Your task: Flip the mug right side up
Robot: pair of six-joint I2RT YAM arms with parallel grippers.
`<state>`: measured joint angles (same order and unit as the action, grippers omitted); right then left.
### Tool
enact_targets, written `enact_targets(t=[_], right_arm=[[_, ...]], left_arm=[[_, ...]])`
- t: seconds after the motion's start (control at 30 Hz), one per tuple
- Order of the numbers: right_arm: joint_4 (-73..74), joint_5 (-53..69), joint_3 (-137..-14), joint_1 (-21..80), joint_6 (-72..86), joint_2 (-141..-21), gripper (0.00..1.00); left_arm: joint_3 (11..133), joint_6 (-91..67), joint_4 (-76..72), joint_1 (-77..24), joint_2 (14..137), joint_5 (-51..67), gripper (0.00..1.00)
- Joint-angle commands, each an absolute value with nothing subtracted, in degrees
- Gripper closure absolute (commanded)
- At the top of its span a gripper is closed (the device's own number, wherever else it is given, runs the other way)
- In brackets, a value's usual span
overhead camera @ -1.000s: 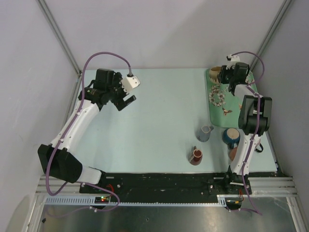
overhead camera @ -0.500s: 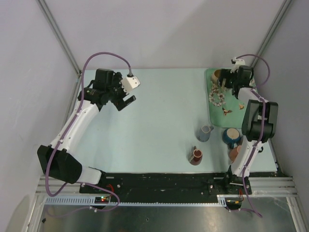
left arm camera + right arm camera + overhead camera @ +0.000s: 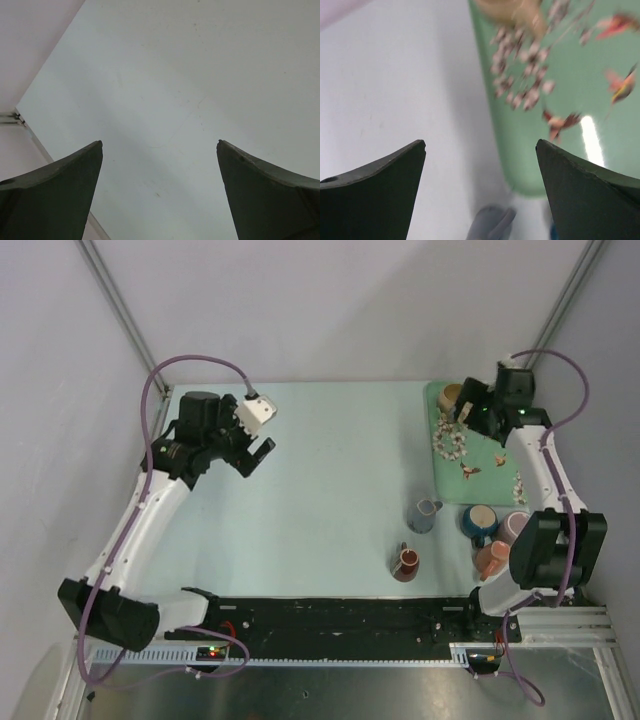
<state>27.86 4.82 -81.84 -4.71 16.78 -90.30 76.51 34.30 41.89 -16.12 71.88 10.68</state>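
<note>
A tan mug (image 3: 450,397) stands at the far left corner of the green flowered tray (image 3: 495,480); I cannot tell which way up it is. In the right wrist view the tan mug (image 3: 512,11) is a blur at the top edge. My right gripper (image 3: 464,412) hangs open just right of it, above the tray, holding nothing; the right wrist view shows my right gripper (image 3: 480,142) over the tray's (image 3: 570,80) left rim. My left gripper (image 3: 256,455) is open over bare table at the far left, and the left wrist view shows my left gripper (image 3: 160,145) empty.
A grey mug (image 3: 424,515), a blue mug (image 3: 480,523), a pink mug (image 3: 516,526), an orange mug (image 3: 492,558) and a brown mug (image 3: 405,563) cluster near the front right. The grey mug (image 3: 490,222) also shows below the right jaws. Walls enclose the table.
My right gripper opened and let go of the tan mug on the tray, then drew back to the right as the arm swung out. The left arm shifted slightly left.
</note>
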Motion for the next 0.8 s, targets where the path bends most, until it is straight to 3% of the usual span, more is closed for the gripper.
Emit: enact_targets(t=[0.0,0.2,0.47,0.67,0.77], right_arm=[[47.59,3.18,-80.43,4.65,23.66,-88.08,0.05],[56.29,-8.93,-78.96,21.82,22.48,-80.81,0.05],[72.16,-18.83,-75.17,39.09,40.57,-76.7,0.07],[67.95,-9.44,-65.54,38.75,43.64,-78.54,0.24],[65.73,-6.57,-64.01,37.04,43.3,-81.05,0.28]], left_arm=[[74.27,27.92,43.54,-17.64,66.24,12.15,0.0],[70.14,28.11,43.72,-20.5,61.56,13.98,0.0],[66.46,28.69,43.6,-23.71,57.69,15.3,0.0],[63.25,30.43,43.66,-25.83,54.98,15.12,0.0],[61.6,30.98,43.61,-26.72,53.74,14.93,0.0]])
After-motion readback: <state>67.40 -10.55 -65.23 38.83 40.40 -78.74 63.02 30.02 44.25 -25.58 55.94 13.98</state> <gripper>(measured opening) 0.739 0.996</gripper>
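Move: The brown upside-down mug lies about 30 cm back from the right hand, 17 cm to its left and 18 cm below. Beyond that mug, some 13 cm farther out and 6 cm to its right, stands the grey mug. The orange mug is 28 cm back and 3 cm right of the hand; the blue mug, 19 cm back, 1 cm right. From the left hand the brown mug is roughly 19 cm back, 37 cm right, 22 cm below. Empty, the right hand sweeps from over the green tray back towards the brown mug, some 27 cm back and 15 cm left, the leftward part coming early, and sinks about 10 cm, mostly at the end. Its fingers tip down about 40 degrees to point nearly straight down and begin to narrow, without visible contact. The open left hand draws back about 9 cm and slightly right. ##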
